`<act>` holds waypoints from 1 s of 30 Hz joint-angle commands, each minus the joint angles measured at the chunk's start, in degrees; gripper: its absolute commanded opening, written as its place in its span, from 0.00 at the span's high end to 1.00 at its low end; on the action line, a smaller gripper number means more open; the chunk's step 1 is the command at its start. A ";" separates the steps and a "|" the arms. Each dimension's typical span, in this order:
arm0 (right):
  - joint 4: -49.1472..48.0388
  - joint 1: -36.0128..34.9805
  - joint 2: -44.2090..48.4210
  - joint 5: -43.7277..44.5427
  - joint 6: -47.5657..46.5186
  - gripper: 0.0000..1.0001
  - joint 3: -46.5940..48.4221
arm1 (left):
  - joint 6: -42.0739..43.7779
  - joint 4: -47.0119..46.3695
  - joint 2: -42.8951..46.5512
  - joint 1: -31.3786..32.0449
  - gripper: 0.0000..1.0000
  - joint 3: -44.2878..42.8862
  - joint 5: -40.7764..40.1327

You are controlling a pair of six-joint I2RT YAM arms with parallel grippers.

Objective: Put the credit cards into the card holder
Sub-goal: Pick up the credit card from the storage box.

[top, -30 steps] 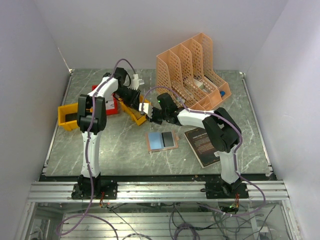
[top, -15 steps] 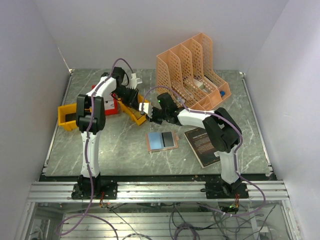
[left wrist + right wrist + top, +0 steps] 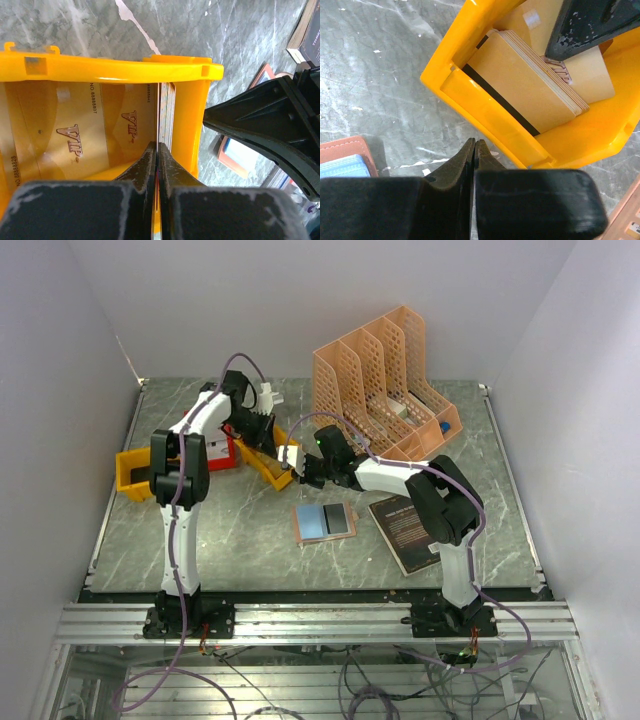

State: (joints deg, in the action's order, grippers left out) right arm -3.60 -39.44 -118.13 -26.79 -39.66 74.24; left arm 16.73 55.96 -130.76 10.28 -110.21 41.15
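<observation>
A stack of tan credit cards (image 3: 530, 85) stands on edge in a small yellow bin (image 3: 268, 466). My left gripper (image 3: 158, 146) reaches down into that bin and is shut on the edge of one credit card (image 3: 159, 115) at the stack's side. In the right wrist view its black finger (image 3: 590, 25) shows over the stack. My right gripper (image 3: 475, 143) is shut with nothing in it, its tips against the outside of the bin's wall (image 3: 490, 117). The salmon-pink card holder (image 3: 323, 522) lies open on the table, pale blue inside, just in front of both grippers.
A black book (image 3: 405, 530) lies right of the card holder. The peach lattice file organizer (image 3: 385, 380) stands at the back right. A red bin (image 3: 222, 448) and a second yellow bin (image 3: 135, 472) sit at the left.
The left gripper's jaws have closed onto a card in the yellow bin, and that arm has risen slightly. The right arm has not moved.
</observation>
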 commanded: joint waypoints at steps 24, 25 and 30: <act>23.61 4.13 17.56 -24.71 -1.08 0.56 8.16 | -36.84 -35.37 38.38 -0.26 0.93 28.76 -8.37; 25.86 4.61 18.71 -26.38 -1.13 0.52 8.37 | -42.36 -38.40 41.02 -0.19 0.93 31.27 -7.02; 43.34 6.42 24.61 -32.69 -7.88 0.34 9.20 | -69.13 -45.99 50.33 1.35 0.93 41.18 -10.44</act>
State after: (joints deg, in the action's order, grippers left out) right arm 23.33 -33.89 -96.95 -51.00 -42.35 82.63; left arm -27.24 19.31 -85.45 10.44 -74.19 31.33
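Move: The left hand already pinches a credit card in the yellow storage box, whose middle is 1 cm back and 3 below. The card holder lies about 18 cm back, 14 right and 5 lower; the red box is 13 left, 1 ahead. From the shut right hand, the holder is roughly 12 cm back, 5 right, 3 lower; the storage box 5 ahead, 8 left; the black book 14 back, 25 right. Left hand lifts the pinched card about 18 cm from the storage box; right rises as far, drawing back, opening. ##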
